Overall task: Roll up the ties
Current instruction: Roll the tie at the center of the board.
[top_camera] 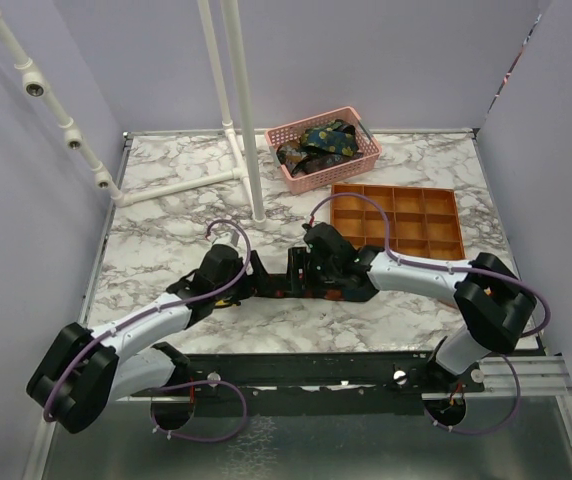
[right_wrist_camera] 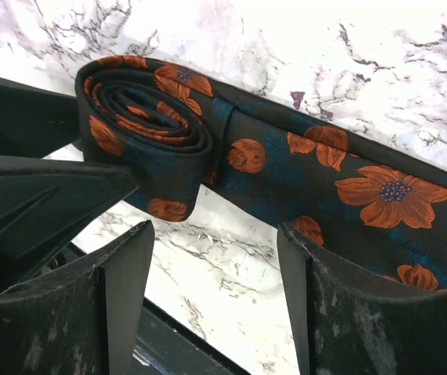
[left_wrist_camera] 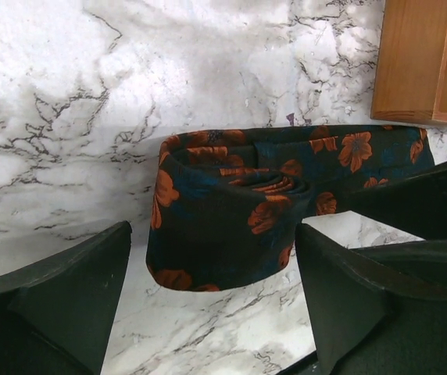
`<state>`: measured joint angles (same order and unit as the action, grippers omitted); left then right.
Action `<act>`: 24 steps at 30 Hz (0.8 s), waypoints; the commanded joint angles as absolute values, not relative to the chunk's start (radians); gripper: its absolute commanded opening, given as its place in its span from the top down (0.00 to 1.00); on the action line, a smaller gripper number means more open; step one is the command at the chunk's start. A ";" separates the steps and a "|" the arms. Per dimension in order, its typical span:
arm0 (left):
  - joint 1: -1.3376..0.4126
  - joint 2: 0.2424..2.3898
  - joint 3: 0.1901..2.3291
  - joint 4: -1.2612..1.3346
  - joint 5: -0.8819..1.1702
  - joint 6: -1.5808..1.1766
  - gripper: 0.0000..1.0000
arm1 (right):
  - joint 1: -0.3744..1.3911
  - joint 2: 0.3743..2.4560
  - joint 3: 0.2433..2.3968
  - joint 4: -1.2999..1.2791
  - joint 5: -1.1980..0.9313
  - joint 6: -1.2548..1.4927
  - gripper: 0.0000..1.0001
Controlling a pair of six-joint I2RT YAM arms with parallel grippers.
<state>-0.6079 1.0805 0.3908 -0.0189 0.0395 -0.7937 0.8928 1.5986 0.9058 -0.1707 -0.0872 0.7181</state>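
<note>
A dark navy tie with orange flowers lies on the marble table, one end wound into a roll (left_wrist_camera: 223, 211) and its tail (left_wrist_camera: 356, 148) running off to the right. My left gripper (left_wrist_camera: 212, 308) is open, its fingers either side of the roll's near edge without pinching it. The right wrist view shows the same roll (right_wrist_camera: 149, 117) and its flat tail (right_wrist_camera: 372, 191). My right gripper (right_wrist_camera: 216, 266) is open just short of the tail, with bare table between its fingers. From above, both grippers (top_camera: 261, 268) (top_camera: 301, 272) meet mid-table and partly hide the tie.
A pink basket (top_camera: 358, 165) at the back holds more ties (top_camera: 316, 145). An orange compartment tray (top_camera: 396, 218) sits right of centre, its corner (left_wrist_camera: 419, 62) close to the tie's tail. A white pipe stand (top_camera: 249, 120) rises at back left.
</note>
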 commanded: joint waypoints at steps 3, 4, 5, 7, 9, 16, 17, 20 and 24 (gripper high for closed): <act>-0.603 1.165 0.423 0.070 0.113 -0.749 0.21 | 0.870 1.590 0.914 -0.167 -0.087 0.737 0.33; -0.603 1.180 0.423 0.079 0.127 -0.745 0.24 | 0.868 1.596 0.917 -0.170 -0.089 0.739 0.33; -0.603 1.188 0.422 0.085 0.140 -0.743 0.28 | 0.867 1.602 0.918 -0.169 -0.089 0.741 0.33; -0.603 1.196 0.416 0.100 0.155 -0.741 0.37 | 0.863 1.612 0.919 -0.166 -0.090 0.749 0.33; -0.603 1.195 0.413 0.104 0.154 -0.738 0.49 | 0.860 1.610 0.915 -0.164 -0.088 0.756 0.34; -0.604 1.202 0.472 -0.013 0.108 -0.708 0.94 | 0.858 1.500 0.883 -0.232 -0.007 0.762 0.34; -0.604 1.210 0.493 -0.062 0.086 -0.697 1.00 | 0.858 1.473 0.874 -0.247 0.025 0.762 0.34; -0.612 1.225 0.577 -0.244 -0.038 -0.671 1.00 | 0.858 1.367 0.819 -0.288 0.072 0.762 0.34; -0.649 1.238 0.703 -0.474 -0.249 -0.667 1.00 | 0.859 1.237 0.712 -0.343 0.112 0.781 0.34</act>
<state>-0.6193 1.2255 0.5880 -0.1936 -0.0044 -0.6964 0.8619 1.3327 0.8009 -0.2413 0.0257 0.7597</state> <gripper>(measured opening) 0.133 0.663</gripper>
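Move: The rolled end of the tie is between and just beyond the left hand's open fingers, about 3 cm to its right, 1 cm ahead and 2 cm below. The tie's flat tail has its middle some 16 cm right of the left hand, level with it and 4 cm lower; the yellow marker lies about 6 cm left, 5 cm back and 4 cm below. From the right hand the rolled end is roughly 5 cm left, 1 cm ahead and 3 cm below. Rightward and down by a bit under 2 cm, the left hand eases onto the rolled end while its wide-open fingers close until they pinch the near side of the roll; still gripping, it then shifts some 2 cm forward and up, curving back left and tilting slightly. The right hand, fingers staying open, creeps forward, then pulls away from the roll, about 4 cm up and 4 cm right over the tail. ##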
